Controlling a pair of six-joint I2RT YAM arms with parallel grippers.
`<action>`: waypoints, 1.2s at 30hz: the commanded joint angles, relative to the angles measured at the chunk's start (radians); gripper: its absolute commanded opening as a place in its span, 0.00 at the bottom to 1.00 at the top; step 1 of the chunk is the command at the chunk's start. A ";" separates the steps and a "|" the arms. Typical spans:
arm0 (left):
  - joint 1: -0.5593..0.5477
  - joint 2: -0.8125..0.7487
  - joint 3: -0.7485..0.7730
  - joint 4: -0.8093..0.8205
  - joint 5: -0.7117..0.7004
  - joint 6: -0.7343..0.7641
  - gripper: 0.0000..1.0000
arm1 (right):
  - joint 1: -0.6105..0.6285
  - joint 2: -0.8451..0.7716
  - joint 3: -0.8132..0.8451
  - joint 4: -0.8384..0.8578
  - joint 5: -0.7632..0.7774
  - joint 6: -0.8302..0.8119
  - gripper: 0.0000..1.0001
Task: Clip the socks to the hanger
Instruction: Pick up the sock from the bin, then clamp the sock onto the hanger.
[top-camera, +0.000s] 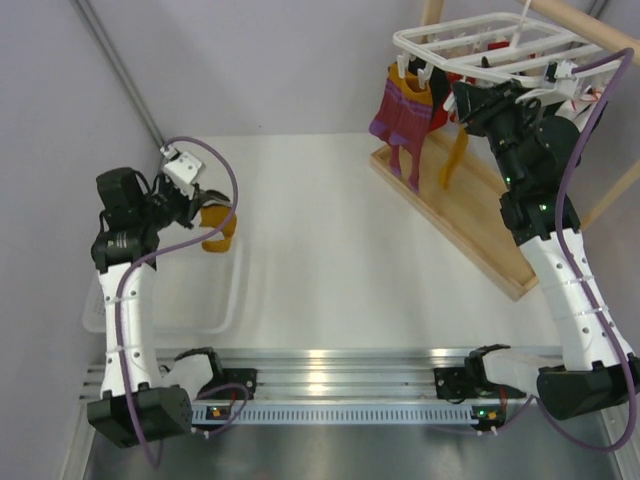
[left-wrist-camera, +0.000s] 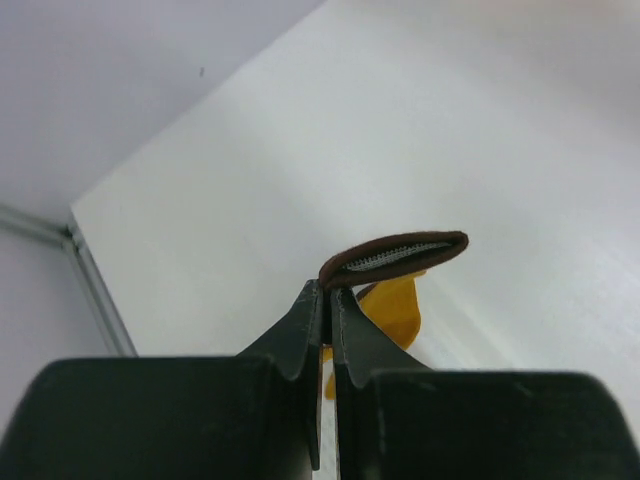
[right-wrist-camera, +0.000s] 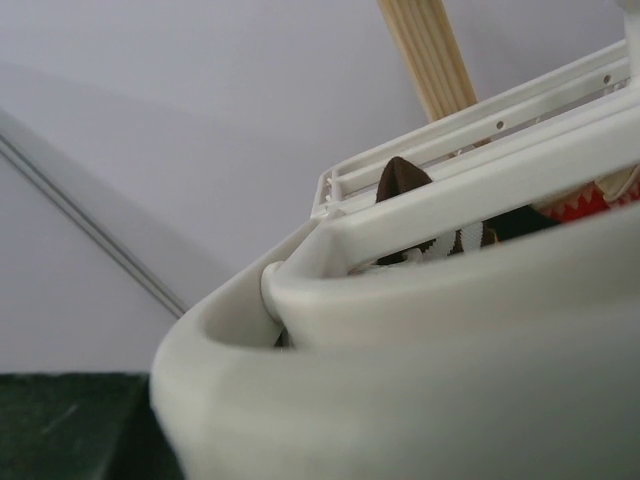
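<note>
My left gripper (left-wrist-camera: 328, 295) is shut on the brown cuff (left-wrist-camera: 400, 250) of a mustard-yellow sock (left-wrist-camera: 396, 306), which hangs limp under the fingertips. From above, this sock (top-camera: 219, 226) dangles at the left gripper (top-camera: 201, 210), over the left of the table. The white hanger (top-camera: 490, 45) hangs at the back right, with another yellow sock (top-camera: 455, 160) clipped under it. My right gripper (top-camera: 464, 100) is pressed against the hanger's near-left edge. In the right wrist view, white plastic of the hanger (right-wrist-camera: 430, 340) fills the frame and hides the jaws.
A purple-magenta sock (top-camera: 400, 112) and red and white ones hang from the hanger. Its wooden stand has a sloping base board (top-camera: 455, 220) and an upright post (top-camera: 432, 12). A translucent bin (top-camera: 200, 300) sits below the left arm. A metal rail (top-camera: 330, 362) runs along the near edge.
</note>
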 joint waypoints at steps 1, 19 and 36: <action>-0.149 0.030 0.128 0.132 0.065 -0.151 0.00 | -0.001 0.024 0.007 0.004 -0.106 0.002 0.00; -0.841 0.693 0.895 0.346 -0.111 -0.362 0.00 | -0.002 0.023 0.016 0.061 -0.181 0.013 0.00; -1.009 1.015 1.228 0.487 -0.203 -0.381 0.00 | -0.001 0.026 -0.024 0.089 -0.224 -0.024 0.00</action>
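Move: The left hand, already shut on the yellow sock's cuff, is bringing the sock to the white clip at the right hand's fingertips: about 50 cm to its right, 10 cm ahead and some 18 cm up. The purple sock hangs about 43 cm to the left hand's right, 14 cm ahead and 10 cm higher; the hung yellow sock is roughly 56 cm right, 12 cm ahead and 13 cm up. From the right hand, that clip sits barely 1 cm ahead and left, 2 cm lower. Rightward in one fast sweep of about 45 cm, the left arm carries the pinched sock from above the bin towards the clip at the right hand, climbing some 15 cm mostly early on, edging forward, and slowing near the hanger. The wrist swings clockwise by roughly 45 degrees and levels out, fingers staying shut. The right hand keeps its grip at the clip, easing up and left a little over a centimetre. ##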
